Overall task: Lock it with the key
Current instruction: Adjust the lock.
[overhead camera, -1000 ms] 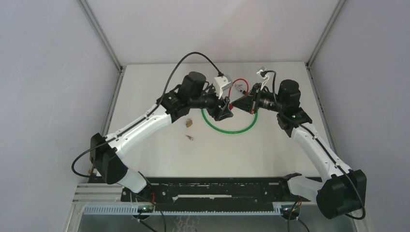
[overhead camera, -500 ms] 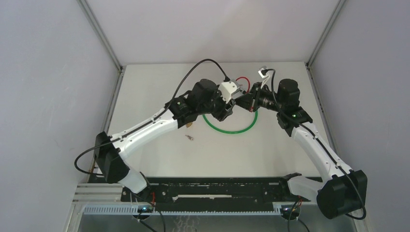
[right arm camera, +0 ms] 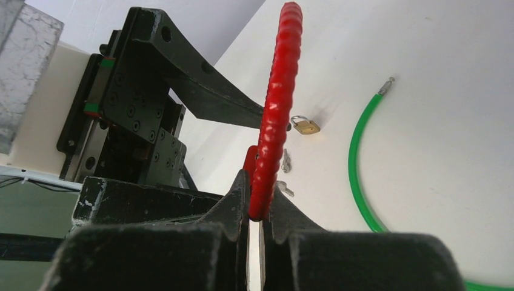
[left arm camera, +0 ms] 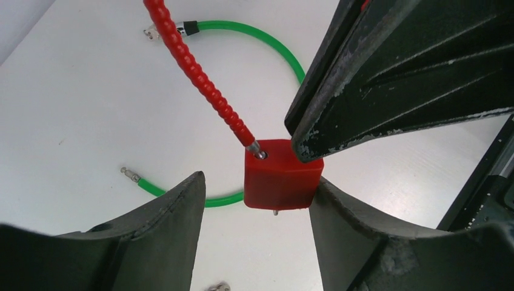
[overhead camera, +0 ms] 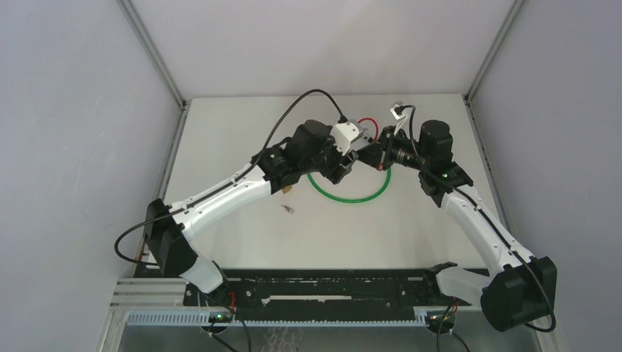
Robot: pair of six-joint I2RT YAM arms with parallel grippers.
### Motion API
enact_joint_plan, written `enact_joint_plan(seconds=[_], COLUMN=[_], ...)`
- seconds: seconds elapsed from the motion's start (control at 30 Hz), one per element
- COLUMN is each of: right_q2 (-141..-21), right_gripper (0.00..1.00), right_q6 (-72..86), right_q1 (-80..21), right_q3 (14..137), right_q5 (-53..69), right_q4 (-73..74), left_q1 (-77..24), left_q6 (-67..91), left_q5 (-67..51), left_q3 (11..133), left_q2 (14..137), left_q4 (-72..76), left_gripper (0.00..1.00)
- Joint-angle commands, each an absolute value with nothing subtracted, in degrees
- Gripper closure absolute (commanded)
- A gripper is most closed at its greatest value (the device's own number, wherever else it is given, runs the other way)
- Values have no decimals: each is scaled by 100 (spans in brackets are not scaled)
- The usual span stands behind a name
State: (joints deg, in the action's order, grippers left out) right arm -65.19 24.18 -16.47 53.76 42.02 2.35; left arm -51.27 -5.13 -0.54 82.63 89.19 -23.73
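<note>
A red lock body [left arm camera: 282,176] hangs on a ribbed red cable [left arm camera: 200,79] above the table. My right gripper [right arm camera: 259,197] is shut on that red cable [right arm camera: 276,109] and holds it up near the table's middle [overhead camera: 370,155]. My left gripper [left arm camera: 257,182] is open around the lock body: its right finger [left arm camera: 351,218] lies against the body's side and the left finger [left arm camera: 170,206] stands apart. A small silver key [overhead camera: 287,209] lies on the table to the left, also visible in the right wrist view [right arm camera: 285,160].
A green cable [overhead camera: 348,194] lies in a loop on the table under both grippers. A small brass padlock [overhead camera: 287,188] sits just beyond the key. The left arm's black cable [overhead camera: 293,117] arches over the table's far part.
My left arm has swung right and its gripper has come up to the right gripper, now straddling the red lock body. The right arm has hardly moved.
</note>
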Motion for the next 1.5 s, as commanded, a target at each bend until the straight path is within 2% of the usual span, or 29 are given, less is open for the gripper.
enact_joint_plan(seconds=[0.0, 0.17, 0.27, 0.6, 0.77, 0.87, 0.93, 1.03, 1.1, 1.23, 1.47], right_q2=[-6531, -6556, -6549, -6563, -6574, -6553, -6520, -6466, -6431, -6400, -6314], right_gripper=[100, 100, 100, 100, 100, 90, 75, 59, 52, 47, 46], right_q6=[2413, 2399, 2418, 2458, 2382, 2330, 2319, 2277, 2224, 2050, 1797], right_q1=[-1712, -1709, -1714, -1722, -1703, -1631, -1551, -1410, -1323, -1229, -954], right_q3=[5643, 5643, 5643, 5643, 5643, 5643, 5643, 5643, 5643, 5645, 5643], right_q5=[4127, 4112, 4130, 4177, 4184, 4236, 4298, 4412, 4526, 4915, 5918], right_q4=[53, 71, 62, 53, 68, 79, 79, 90, 88, 35, -298], left_q1=[-5170, -5178, -5177, -5177, -5168, -5136, -5088, -4942, -4812, -4541, -3981], left_q6=[-590, -580, -593, -643, -738, -794, -800, -740, -714, -686, -576], left_q5=[24, -39, -22, -131, -234, -286, -373, -682, -926, -1538, -3449], left_q3=[8735, 8813, 8800, 8856, 8802, 8761, 8725, 8653, 8573, 8400, 8069], left_q2=[8920, 8930, 8938, 9000, 8953, 8894, 8828, 8723, 8632, 8436, 8034], left_q4=[-2318, -2354, -2355, -2342, -2352, -2355, -2338, -2315, -2276, -2188, -1994], left_gripper=[34, 34, 39, 62, 81, 92, 99, 100, 100, 100, 100])
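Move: The red lock stands between the left hand's open fingers, its middle about 1 cm back and 1 cm right of that hand's point, at its height. The right hand pinches it at one cable's root, the body about 1 cm ahead, 2 cm left and 1 cm below. From the left hand, the brass padlock lies some 19 cm left and 5 cm back, the loose key 19 cm left and 11 cm back, both about 24 cm lower. The red lock's body is squeezed between the left fingers, which close on its two sides while the right hand still pinches the cable root. Only then do the right fingers open wide, let go and back off about 1.5 cm to the right. The left hand keeps its grip and lifts the lock about 3.5 cm, going some 2 cm left, tilting and turning clockwise by about 10 degrees. ##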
